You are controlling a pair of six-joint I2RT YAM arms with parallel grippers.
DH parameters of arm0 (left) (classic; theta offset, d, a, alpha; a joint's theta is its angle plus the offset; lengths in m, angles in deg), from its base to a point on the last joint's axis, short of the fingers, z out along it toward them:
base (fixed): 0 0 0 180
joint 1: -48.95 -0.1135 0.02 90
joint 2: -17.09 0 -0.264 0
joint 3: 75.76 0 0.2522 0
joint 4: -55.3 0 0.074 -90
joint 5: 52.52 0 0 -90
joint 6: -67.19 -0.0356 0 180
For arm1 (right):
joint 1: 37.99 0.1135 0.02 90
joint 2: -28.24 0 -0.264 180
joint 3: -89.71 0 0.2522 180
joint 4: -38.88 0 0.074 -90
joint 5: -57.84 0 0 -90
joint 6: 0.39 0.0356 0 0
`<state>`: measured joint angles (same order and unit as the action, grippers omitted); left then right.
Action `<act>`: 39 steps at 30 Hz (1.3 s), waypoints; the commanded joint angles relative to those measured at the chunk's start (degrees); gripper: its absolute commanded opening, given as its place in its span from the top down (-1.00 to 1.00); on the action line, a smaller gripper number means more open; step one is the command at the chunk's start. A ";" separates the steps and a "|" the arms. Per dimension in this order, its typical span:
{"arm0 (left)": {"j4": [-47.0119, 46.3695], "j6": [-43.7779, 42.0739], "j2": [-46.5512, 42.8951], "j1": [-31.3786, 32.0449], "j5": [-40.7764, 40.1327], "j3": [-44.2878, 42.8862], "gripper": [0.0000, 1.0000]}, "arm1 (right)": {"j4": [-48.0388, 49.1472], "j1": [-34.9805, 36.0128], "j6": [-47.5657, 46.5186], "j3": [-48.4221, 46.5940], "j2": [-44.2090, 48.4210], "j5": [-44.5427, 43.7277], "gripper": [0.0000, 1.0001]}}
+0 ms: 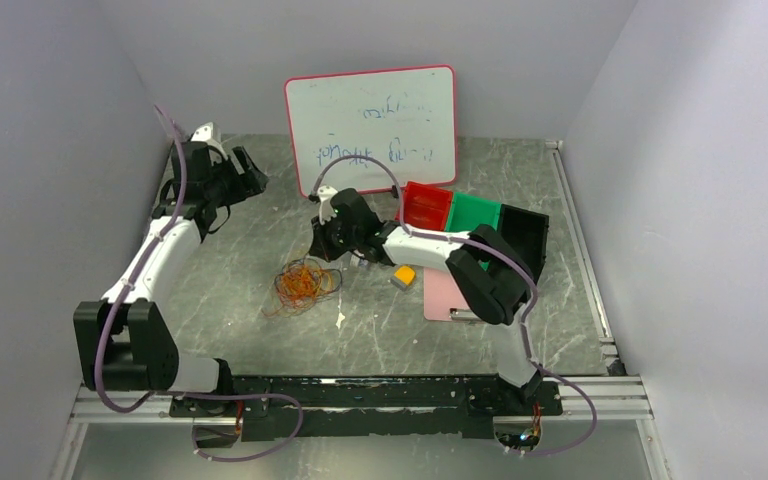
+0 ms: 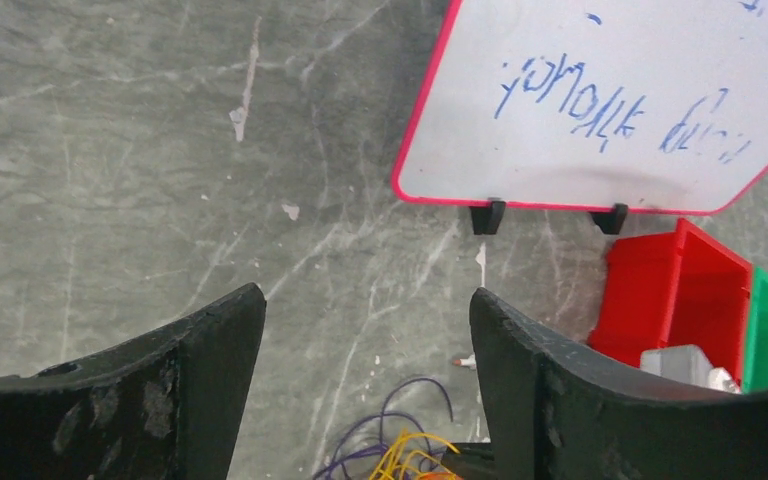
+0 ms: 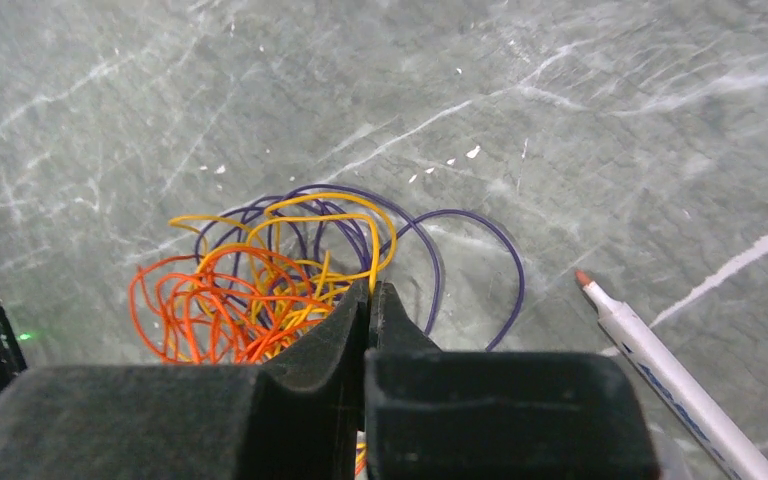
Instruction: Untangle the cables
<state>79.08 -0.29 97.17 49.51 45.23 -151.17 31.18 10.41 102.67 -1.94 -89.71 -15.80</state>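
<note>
The cables lie as a loose orange, yellow and dark purple tangle on the grey marbled table. In the right wrist view the cables sit just ahead of my right gripper, whose jaws are pressed together with a yellow cable running in between the tips. From above, the right gripper is at the tangle's far right edge. My left gripper hangs open high at the back left, away from the tangle. The left gripper holds nothing, and purple and yellow cable loops show at the bottom edge of its view.
A whiteboard stands at the back. Red, green and black bins sit to its right. A pink sheet and a small yellow block lie by the right arm. A marker pen lies right of the tangle.
</note>
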 commanded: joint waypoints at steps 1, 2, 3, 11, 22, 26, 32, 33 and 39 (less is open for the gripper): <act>-2.67 5.13 -5.12 -0.47 4.82 4.85 -0.63 | 1.26 0.10 3.63 1.22 5.15 -4.30 1.00; -2.60 5.64 -6.04 -0.41 5.25 6.31 -0.65 | 1.56 0.06 4.51 1.69 5.78 -5.27 1.00; -2.59 6.24 -7.08 -0.39 5.66 7.87 -0.66 | 2.06 -0.03 5.39 2.26 6.36 -5.82 1.00; -2.96 9.14 -12.58 1.89 8.67 18.62 -0.69 | 2.99 -2.22 10.28 3.18 8.98 -7.08 1.00; -0.18 10.86 -13.41 12.10 1.70 21.96 -0.68 | 2.88 -3.59 11.89 2.38 9.25 -4.24 1.00; -1.62 11.94 -12.23 13.24 -1.77 23.48 -0.67 | 3.00 -3.57 12.54 2.64 10.04 -3.40 1.00; -2.43 13.52 -8.81 16.35 -4.95 23.21 -0.65 | 3.66 -3.65 12.83 4.23 13.31 -5.99 1.00; -3.75 13.78 -8.33 16.88 -4.71 23.51 -0.65 | 3.81 -3.65 12.84 4.45 13.98 -6.45 1.00; -4.68 14.18 -3.27 21.23 -8.91 21.97 -0.63 | 4.10 -3.75 12.82 4.32 16.76 -7.19 1.00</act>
<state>76.44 13.09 91.13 68.22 41.23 -127.96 33.44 7.04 115.24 2.52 -75.42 -21.68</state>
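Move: The cable pile that the open left hand goes for lies about 15 cm back, 12 cm to its right and 19 cm below. The right hand, already shut on a few strands, has the pile's middle roughly 5 cm back, 3 cm left and 5 cm below. From the right hand, the marker lies some 4 cm ahead and 7 cm right, the plastic jar 2 cm ahead and 9 cm right, both near table height. Yellow and orange strands, still pinched in the right fingers, are drawn up out of the pile: the right hand rises about 10 cm in two pulls with a pause between, easing slightly right and forward and turning clockwise. Meanwhile the left hand, staying open, comes back, right and down towards the pile, about 20 cm in all, tipping further down. ##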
